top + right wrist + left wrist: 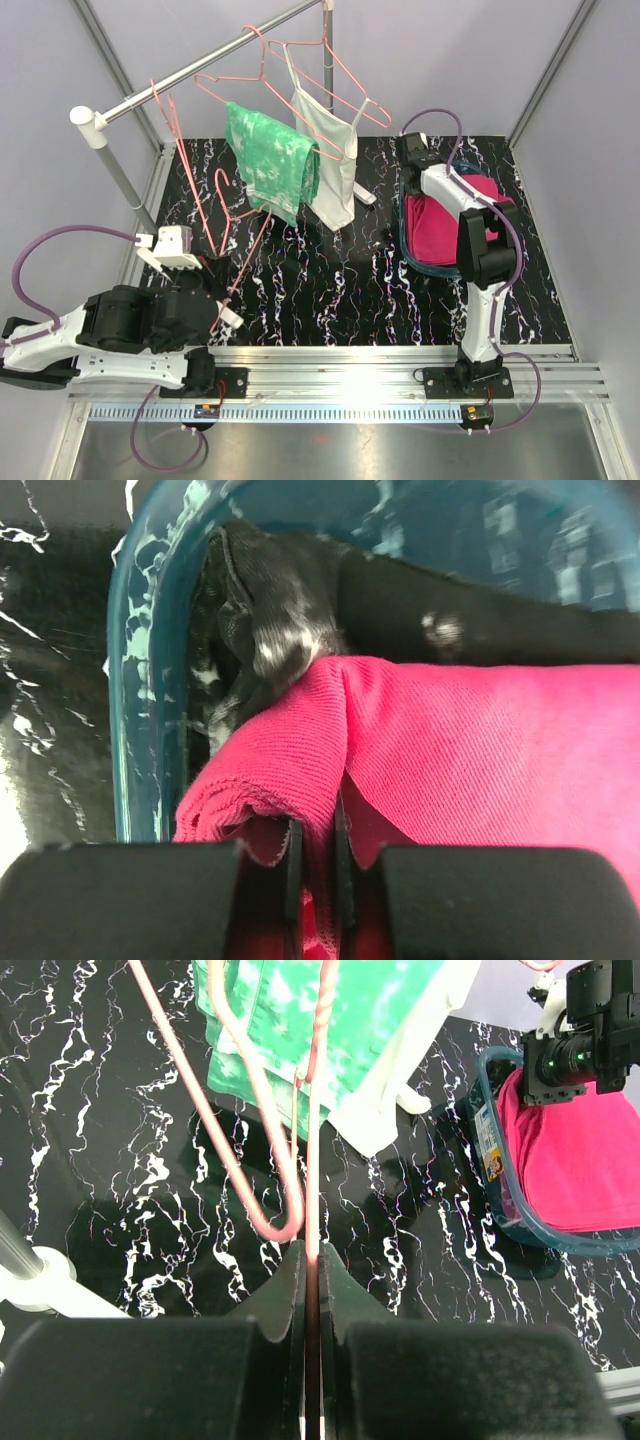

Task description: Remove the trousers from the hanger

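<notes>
The mottled green and white trousers [268, 160] [330, 1020] hang over a pink wire hanger [225, 85] on the rail. My left gripper [229, 316] [312, 1252] is shut on a thin pink hanger wire [314, 1160] that runs up toward them; a hook of pink wire [272, 1222] curls just ahead of the jaws. The magenta-pink trousers [440, 230] [480, 740] lie in a blue basket [408, 250] [140, 680]. My right gripper [412, 195] [318, 825] is shut on a fold of them. The black speckled trousers [290, 610] lie beneath, in the same basket.
A white strappy tank top [335, 160] hangs on another pink hanger beside the green trousers. The metal rail [190, 72] slopes from a white post [100, 140] at the left. A further pink hanger [180, 150] dangles near that post. Grey walls enclose the black marbled table [330, 290].
</notes>
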Available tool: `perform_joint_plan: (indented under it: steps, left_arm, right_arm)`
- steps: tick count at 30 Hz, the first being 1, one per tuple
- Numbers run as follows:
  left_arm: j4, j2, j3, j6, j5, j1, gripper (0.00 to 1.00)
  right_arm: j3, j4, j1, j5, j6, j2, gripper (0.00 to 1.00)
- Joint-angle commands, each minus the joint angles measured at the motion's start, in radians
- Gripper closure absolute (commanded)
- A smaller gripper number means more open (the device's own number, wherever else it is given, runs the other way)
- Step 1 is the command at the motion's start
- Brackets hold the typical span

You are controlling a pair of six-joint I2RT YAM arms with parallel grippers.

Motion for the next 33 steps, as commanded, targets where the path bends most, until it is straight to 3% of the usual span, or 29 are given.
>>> perform_joint_plan:
  steps: [1, 7, 9, 11, 12, 18, 20, 25, 29, 33]
  left_arm:
    - [0.034, -0.003, 0.033, -0.001, -0.019, -0.004, 1.00]
    - [0.037, 0.000, 0.030, -0.007, -0.012, -0.004, 1.00]
    - [0.038, 0.006, 0.030, -0.004, -0.011, -0.004, 1.00]
    - [0.038, 0.006, 0.030, -0.006, -0.009, -0.004, 1.00]
    - [0.041, 0.008, 0.029, -0.007, -0.009, -0.004, 1.00]
    - [0.058, 0.023, 0.030, -0.001, 0.001, -0.004, 1.00]
    - [0.054, 0.024, 0.032, -0.010, 0.009, -0.004, 1.00]
    - [0.048, 0.012, 0.033, -0.019, 0.021, -0.004, 1.00]
    - [0.043, 0.011, 0.049, 0.004, 0.029, -0.004, 1.00]
    - [0.031, 0.018, 0.079, 0.022, 0.023, -0.004, 1.00]
  right_arm:
    - [-0.045, 0.011, -0.057, -0.262, 0.170, 0.023, 1.00]
    - [-0.146, 0.075, -0.146, -0.628, 0.234, 0.023, 1.00]
    - [-0.122, 0.043, -0.149, -0.633, 0.218, 0.014, 0.85]
    - [-0.119, 0.044, -0.149, -0.607, 0.213, -0.052, 0.77]
    - [-0.113, 0.040, -0.149, -0.584, 0.214, -0.078, 0.65]
    - [0.024, -0.080, -0.159, -0.462, 0.202, -0.233, 0.36]
    - [0.016, -0.092, -0.166, -0.398, 0.210, -0.299, 0.23]
    - [-0.205, -0.010, -0.238, -0.289, 0.302, -0.484, 0.17]
    - [-0.365, 0.079, -0.336, -0.377, 0.365, -0.515, 0.17]
    - [-0.485, 0.148, -0.389, -0.474, 0.405, -0.442, 0.17]
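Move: The right gripper pinches the pink trousers just inside the far left corner of the blue bin; the bin's middle is about 5 cm back, 9 cm to the right and 4 cm below. The rack's white foot stands roughly 14 cm to this hand's left, level with it, and 6 cm lower; the white top hangs some 21 cm left, 3 cm back. From the left hand, the bin is about 28 cm ahead, 53 cm right and 26 cm below. Lower the right gripper 3 to 4 cm into the bin while rolling its left side up some 30 degrees, then open wide to let go of the pink trousers. Lift clear, draw back and swing about 10 cm right over the folded cloth, turning clockwise, and finish by dipping towards the right rim with the fingers open. ##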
